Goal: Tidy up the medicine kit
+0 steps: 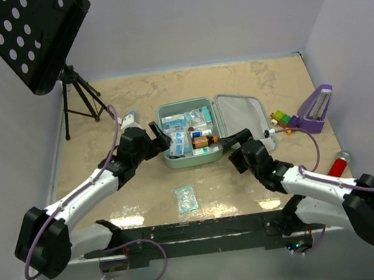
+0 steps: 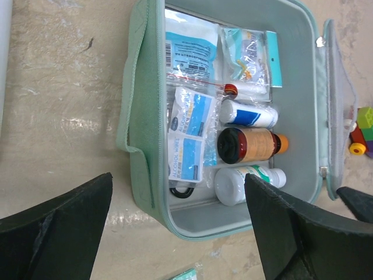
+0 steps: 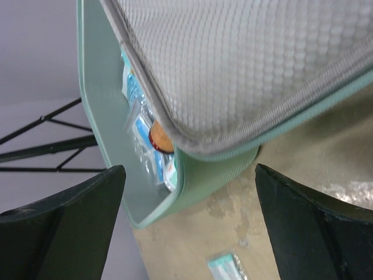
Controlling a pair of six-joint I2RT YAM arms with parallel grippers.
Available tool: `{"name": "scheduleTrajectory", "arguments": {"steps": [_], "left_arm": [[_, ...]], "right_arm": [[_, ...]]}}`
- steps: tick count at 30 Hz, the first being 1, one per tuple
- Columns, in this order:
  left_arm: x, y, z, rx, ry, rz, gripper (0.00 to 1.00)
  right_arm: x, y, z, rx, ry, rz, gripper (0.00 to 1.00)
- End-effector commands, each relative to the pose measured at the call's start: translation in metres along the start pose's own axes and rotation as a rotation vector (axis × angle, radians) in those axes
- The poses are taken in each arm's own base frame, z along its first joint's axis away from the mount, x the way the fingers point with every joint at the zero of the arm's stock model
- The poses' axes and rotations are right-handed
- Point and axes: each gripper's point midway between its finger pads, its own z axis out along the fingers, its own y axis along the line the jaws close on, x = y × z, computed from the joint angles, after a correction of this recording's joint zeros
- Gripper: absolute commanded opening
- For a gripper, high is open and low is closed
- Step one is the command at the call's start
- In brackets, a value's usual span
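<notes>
The medicine kit [image 1: 193, 162] lies open at the table's middle, its mesh-lined lid [image 1: 240, 113] flat to the right. Inside are an amber bottle [image 2: 250, 144], white bottles [image 2: 245, 178], and alcohol wipe packets [image 2: 189, 134]. My left gripper [image 1: 161, 136] is open and empty at the kit's left near corner; in the left wrist view [image 2: 180, 233] its jaws straddle that corner. My right gripper [image 1: 231, 149] is open and empty at the kit's near right, by the hinge; the right wrist view [image 3: 189, 227] shows the lid [image 3: 245, 64] above it. A teal packet [image 1: 186, 199] lies on the table in front.
A purple metronome-like wedge [image 1: 317, 109] and coloured toy blocks [image 1: 282, 118] stand right of the lid. A red object [image 1: 340, 161] lies near the right arm. A black music stand [image 1: 28, 36] on a tripod stands at the back left. Walls enclose the table.
</notes>
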Motion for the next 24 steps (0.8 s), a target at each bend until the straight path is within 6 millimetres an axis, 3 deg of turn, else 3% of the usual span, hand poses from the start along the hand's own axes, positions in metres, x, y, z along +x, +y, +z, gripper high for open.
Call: {"name": "scheduleTrajectory", "arguments": {"steps": [1,10,19,24], "left_arm": [[-0.004,-0.002,0.01,-0.004,0.015,0.023,0.99],[0.014,0.024,0.027,-0.1,0.097,0.065,0.98],[0.031,0.047,0.03,-0.174,0.15,0.091,0.96],[0.034,0.054,0.03,-0.198,0.166,0.109,0.96]], "right_arm": [[-0.028,0.032,0.012,-0.037,-0.138,-0.005,0.98],[-0.059,0.067,0.016,-0.082,-0.265,-0.103,0.99],[-0.082,0.108,0.004,-0.134,-0.371,-0.25,0.99],[-0.095,0.116,0.004,-0.101,-0.429,-0.333,0.99]]}}
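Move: The left hand hangs above the medicine case's left wall, whose middle is about 4 cm ahead, 1 cm right and 8 cm lower; the brown bottle is some 12 cm right, 1 cm ahead and 8 cm down, and the loose packet 17 cm back and 4 cm right, 13 cm down. From the right hand, the open lid's middle is roughly 9 cm ahead, 6 cm right and 5 cm lower; the brown bottle is about 7 cm left, 4 cm ahead. The right hand's lower finger gets under the lid's near edge, the open gripper straddling it, as the hand pushes about 6 cm forward while rising as much, drifting 3 cm right and rolling some 20 degrees, left side down. Meanwhile the left hand, still wide open, sinks about 6 cm to bring its right finger against the case's left rim, tipping slightly down, then holds there. ##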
